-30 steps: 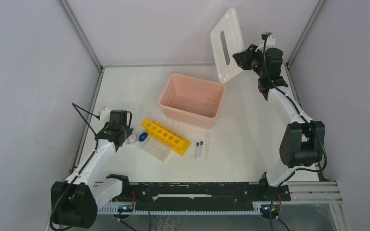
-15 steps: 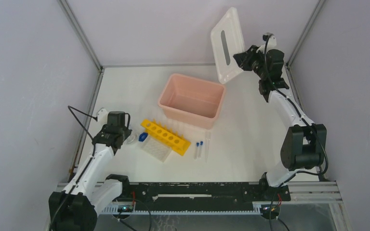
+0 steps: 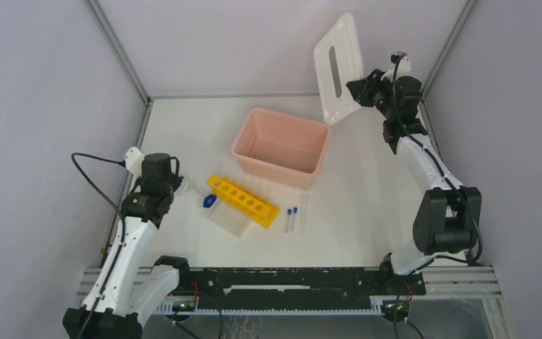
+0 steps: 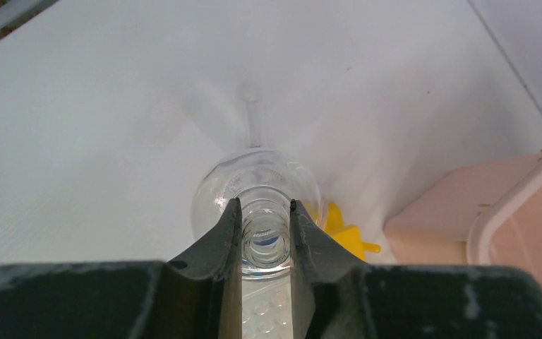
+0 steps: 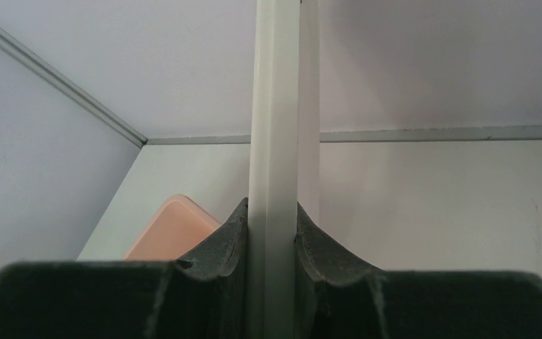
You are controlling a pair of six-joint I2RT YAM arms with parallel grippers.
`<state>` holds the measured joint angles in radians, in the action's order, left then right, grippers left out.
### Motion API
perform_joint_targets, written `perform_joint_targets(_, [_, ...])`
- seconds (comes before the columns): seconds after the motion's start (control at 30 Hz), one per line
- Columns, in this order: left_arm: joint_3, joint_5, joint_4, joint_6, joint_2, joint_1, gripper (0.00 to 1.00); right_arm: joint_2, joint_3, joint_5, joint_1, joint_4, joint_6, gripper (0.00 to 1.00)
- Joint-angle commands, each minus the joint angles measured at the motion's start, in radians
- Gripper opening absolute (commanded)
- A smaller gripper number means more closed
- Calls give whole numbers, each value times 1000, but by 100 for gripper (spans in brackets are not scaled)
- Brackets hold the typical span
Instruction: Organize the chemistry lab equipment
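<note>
My left gripper (image 4: 262,205) is shut on the neck of a small round clear flask (image 4: 254,176), held off the table at the left (image 3: 181,186). The yellow tube rack (image 3: 243,198) lies in the middle, with the clear well plate (image 3: 229,220) against its near side and a blue-capped vial (image 3: 209,201) at its left end. Two more blue-capped vials (image 3: 291,213) and a thin clear tube (image 3: 303,210) lie to the right of the rack. At the back right, high up, my right gripper (image 5: 273,212) is shut on the edge of the white lid (image 3: 339,67).
The open pink box (image 3: 282,145) stands behind the rack, and its corner shows in the left wrist view (image 4: 466,212). A thin clear stem (image 4: 254,120) sticks out from the bulb of the flask. Grey walls close in the table on the left, back and right.
The left arm has risen and drawn back to the left with the flask in its jaws, off the table. The right arm has carried the lid slightly to the right.
</note>
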<state>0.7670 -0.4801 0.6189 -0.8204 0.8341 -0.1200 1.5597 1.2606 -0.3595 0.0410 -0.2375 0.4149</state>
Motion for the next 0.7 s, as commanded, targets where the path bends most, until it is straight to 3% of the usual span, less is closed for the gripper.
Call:
perform_joint_targets(0.0, [104,-25,-4,27,-23,3,0,-85,7,2,-10,-84,22,0])
perform_joint_targets(0.2, [193,-7,-2,39,10,-34,0,-112,-7,8,-25,-74,26,0])
perform_joint_targets(0.67, [459,-39,-41,57,201,-236,0,-184,-78,33,-80,-71,50,0])
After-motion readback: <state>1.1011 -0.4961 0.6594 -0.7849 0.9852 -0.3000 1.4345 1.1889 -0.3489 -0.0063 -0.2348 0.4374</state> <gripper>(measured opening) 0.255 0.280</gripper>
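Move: The left gripper already has the glass flask off the table; the pink box's middle lies about 21 cm ahead, 28 cm to its right and 11 cm below. The yellow rack stands roughly 18 cm to the gripper's right, level with it in reach and 14 cm lower; the blue bulb is some 9 cm to the right, 1 cm ahead, 16 cm lower. From the right gripper, which holds the lid, the box is about 24 cm left, 2 cm back and 25 cm below. Raise the left gripper about 10 cm with the flask still pinched, first nearly straight up, then also right and forward (some 6 and 4 cm) towards the pink box, turning the wrist about 10 degrees clockwise and tipping it slightly up. With the right gripper keep the lid pinched and ease it back, right and up, 2–3 cm each way, away from the box. ##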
